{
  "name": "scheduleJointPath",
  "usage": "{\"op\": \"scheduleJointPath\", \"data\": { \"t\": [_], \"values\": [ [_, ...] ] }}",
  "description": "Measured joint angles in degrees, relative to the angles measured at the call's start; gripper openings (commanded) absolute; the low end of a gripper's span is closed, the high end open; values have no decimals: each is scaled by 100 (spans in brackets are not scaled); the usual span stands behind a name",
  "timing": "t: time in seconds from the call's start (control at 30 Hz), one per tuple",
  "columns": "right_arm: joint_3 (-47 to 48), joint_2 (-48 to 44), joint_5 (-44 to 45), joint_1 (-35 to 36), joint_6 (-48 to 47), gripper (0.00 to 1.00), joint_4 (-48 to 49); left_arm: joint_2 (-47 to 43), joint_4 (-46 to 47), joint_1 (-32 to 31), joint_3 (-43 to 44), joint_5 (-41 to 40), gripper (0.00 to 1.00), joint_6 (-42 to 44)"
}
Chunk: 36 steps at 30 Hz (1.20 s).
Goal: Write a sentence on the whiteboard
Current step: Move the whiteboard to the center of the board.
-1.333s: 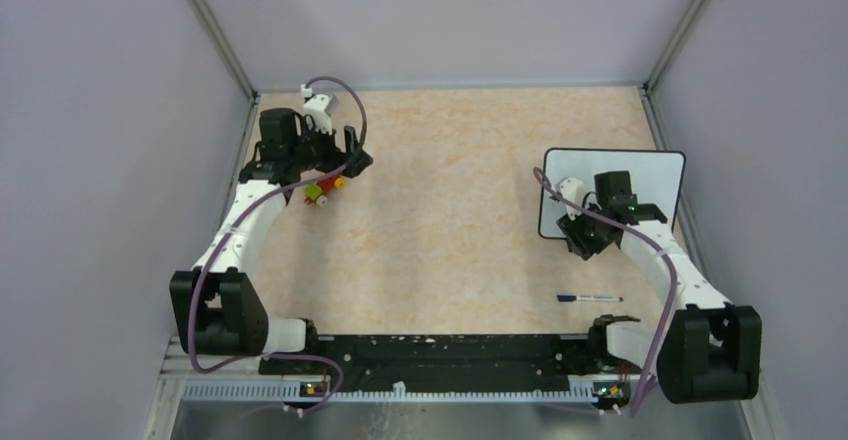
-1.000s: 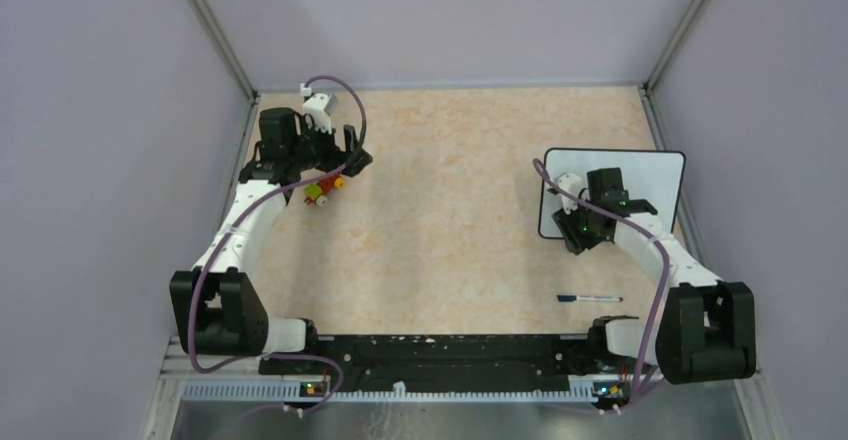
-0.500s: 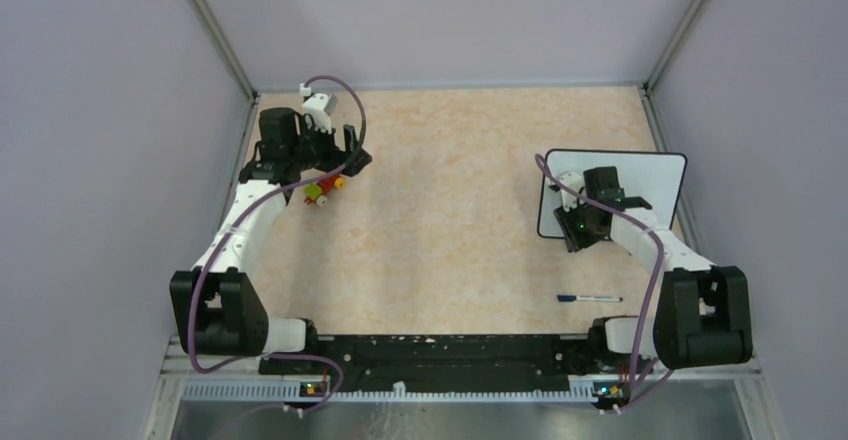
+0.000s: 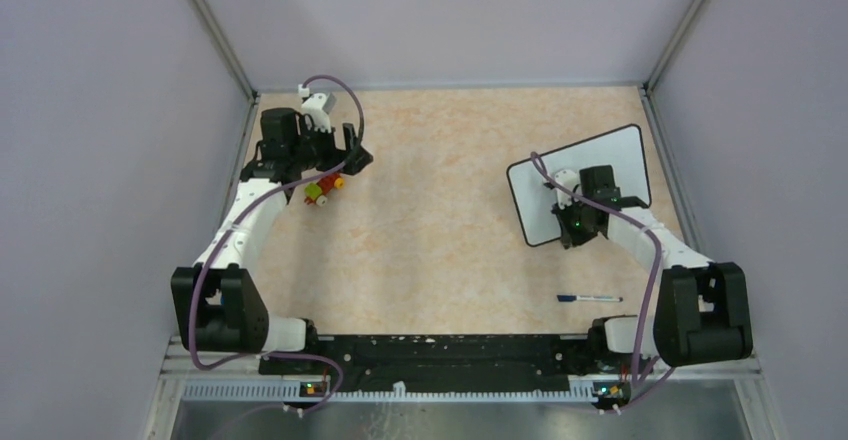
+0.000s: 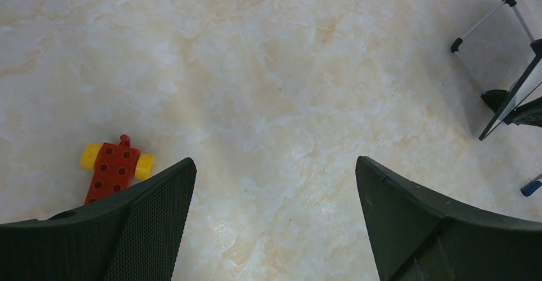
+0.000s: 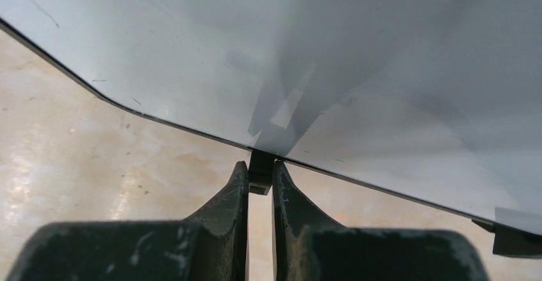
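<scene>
The whiteboard (image 4: 610, 155), white with a thin black frame, lies askew at the right of the table. Its near left corner points toward the table's middle. My right gripper (image 4: 573, 226) sits at its near long edge. In the right wrist view the gripper (image 6: 260, 166) is shut on a small black foot (image 6: 261, 177) under the board's edge (image 6: 358, 51). The sentence is out of view; the board's face shows plain white. My left gripper (image 5: 275, 166) hangs open over bare table at the far left (image 4: 345, 158), holding nothing.
A blue-capped marker (image 4: 590, 298) lies near the front right, between the board and the right arm's base. A red and yellow toy brick (image 4: 322, 190) lies beside the left gripper (image 5: 112, 166). Purple walls enclose the table.
The right gripper has closed on the board's foot. The board has swung round from square to slanted and shifted left toward the table's middle. The left arm has not moved.
</scene>
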Motion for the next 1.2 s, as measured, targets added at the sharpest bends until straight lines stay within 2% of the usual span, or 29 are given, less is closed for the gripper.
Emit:
{"op": "scheduleJointPath", "data": {
  "t": [0.23, 0.63, 0.97, 1.2],
  "values": [
    [2, 2, -601, 420, 177, 0, 11, 61, -96, 0, 20, 7, 99, -48],
    [210, 485, -975, 2282, 544, 0, 468, 354, -621, 55, 570, -33, 99, -48],
    [348, 933, -1150, 3764, 1165, 0, 1241, 448, -839, 498, 868, -74, 99, -181],
    [483, 1222, -1152, 4468, 1609, 0, 1561, 535, -911, 498, 868, -201, 99, -278]
  ]
}}
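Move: The right hand already pinches the left of the whiteboard's two black feet, a few centimetres above the table. The board's middle is about 11 cm ahead, 3 cm right and some 4 cm higher. The table centre lies about 27 cm left and 5 cm ahead; the pen lies roughly 13 cm back and 5 cm right. From the left hand, the table centre is about 19 cm right, 7 cm back and 20 cm down. Leftward at a steady height, the right hand drags the whiteboard by its foot about 25 cm towards the table centre, bending back some 9 cm, mostly in the second half. The hand turns about 35 degrees counter-clockwise, its left side tipping up, fingers still shut. The open, empty left hand shifts about 4 cm left. ##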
